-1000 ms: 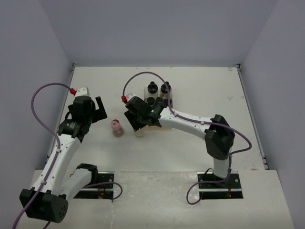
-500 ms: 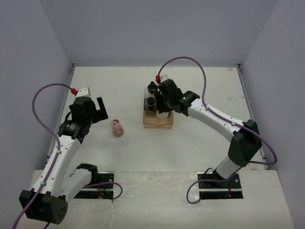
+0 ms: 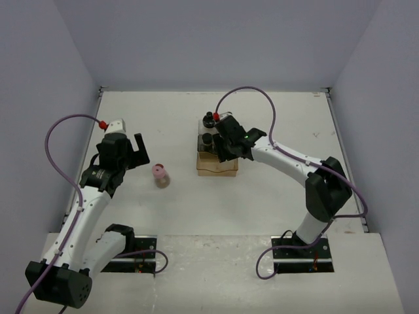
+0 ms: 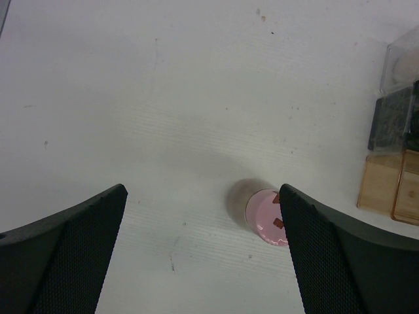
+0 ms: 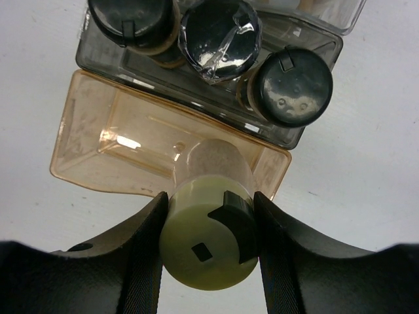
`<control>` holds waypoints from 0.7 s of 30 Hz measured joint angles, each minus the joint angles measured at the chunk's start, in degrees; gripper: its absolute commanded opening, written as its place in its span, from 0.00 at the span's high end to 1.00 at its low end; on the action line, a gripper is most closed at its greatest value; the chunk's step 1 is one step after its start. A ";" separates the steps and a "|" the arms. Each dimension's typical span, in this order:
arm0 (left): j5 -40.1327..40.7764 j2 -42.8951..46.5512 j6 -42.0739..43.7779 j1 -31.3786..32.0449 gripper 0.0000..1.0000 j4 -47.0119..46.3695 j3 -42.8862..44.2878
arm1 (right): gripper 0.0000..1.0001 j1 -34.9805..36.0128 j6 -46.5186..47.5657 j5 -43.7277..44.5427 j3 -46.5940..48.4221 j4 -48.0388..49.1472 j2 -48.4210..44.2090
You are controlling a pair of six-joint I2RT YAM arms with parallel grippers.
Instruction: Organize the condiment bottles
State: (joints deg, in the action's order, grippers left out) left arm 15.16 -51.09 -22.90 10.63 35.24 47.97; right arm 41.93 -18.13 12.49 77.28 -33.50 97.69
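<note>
My right gripper (image 5: 209, 222) is shut on the cap of a yellow-green-capped condiment bottle (image 5: 208, 245), which hangs over the right end of the rack's tan front tier (image 5: 118, 137). Three black-capped bottles (image 5: 292, 85) stand in the grey tier behind it. From above, the right gripper (image 3: 226, 147) is over the rack (image 3: 216, 168). A pink-capped bottle (image 3: 160, 175) stands alone on the table to the rack's left. My left gripper (image 3: 139, 154) hovers open just left of it. In the left wrist view the pink cap (image 4: 265, 217) lies by the right finger (image 4: 327, 255), untouched.
The white table (image 3: 275, 196) is walled at the back and both sides. The stepped rack shows at the right edge of the left wrist view (image 4: 393, 190). A purple cable loops above each arm.
The right arm has carried the yellow-green-capped bottle from the table left of the rack's front to above the rack. The left arm and the pink-capped bottle have not moved.
</note>
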 measured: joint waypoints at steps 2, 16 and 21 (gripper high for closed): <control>0.00 0.11 -0.02 0.02 0.00 0.00 0.00 | 0.68 0.00 -0.09 0.02 -0.85 0.13 0.35; -0.70 0.09 0.04 0.44 0.00 0.28 0.11 | 0.19 -0.17 -1.22 0.02 -1.57 0.70 3.17; -5.51 -0.59 0.22 0.79 0.00 3.72 2.75 | 0.14 -0.15 -1.22 0.04 -1.53 -0.42 2.34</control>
State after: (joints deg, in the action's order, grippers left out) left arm 9.65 -51.68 -22.68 11.42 38.96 50.72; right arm 41.78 -19.35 12.53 75.75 -33.91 100.03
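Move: The yellow-capped bottle is already in the right hand's grip above the orange tray, whose middle lies level with this hand, about 4 cm to its left and 8 cm below. In the grey tray just beyond, the nearest small black-capped bottle stands about 7 cm ahead and straight in line. From the empty left hand, the pink-capped bottle is about 9 cm to the right, 2 cm ahead and 12 cm below; the orange tray is some 30 cm right and 6 cm ahead. Down goes the right hand by about 3 cm, lowering the yellow-capped bottle into the right part of the orange tray. There its fingers open, letting go of the cap on both sides, and the hand just starts to rise. The left hand, fingers still wide open, sets off late, about 2 cm rightward towards the pink-capped bottle, turning slightly clockwise. ##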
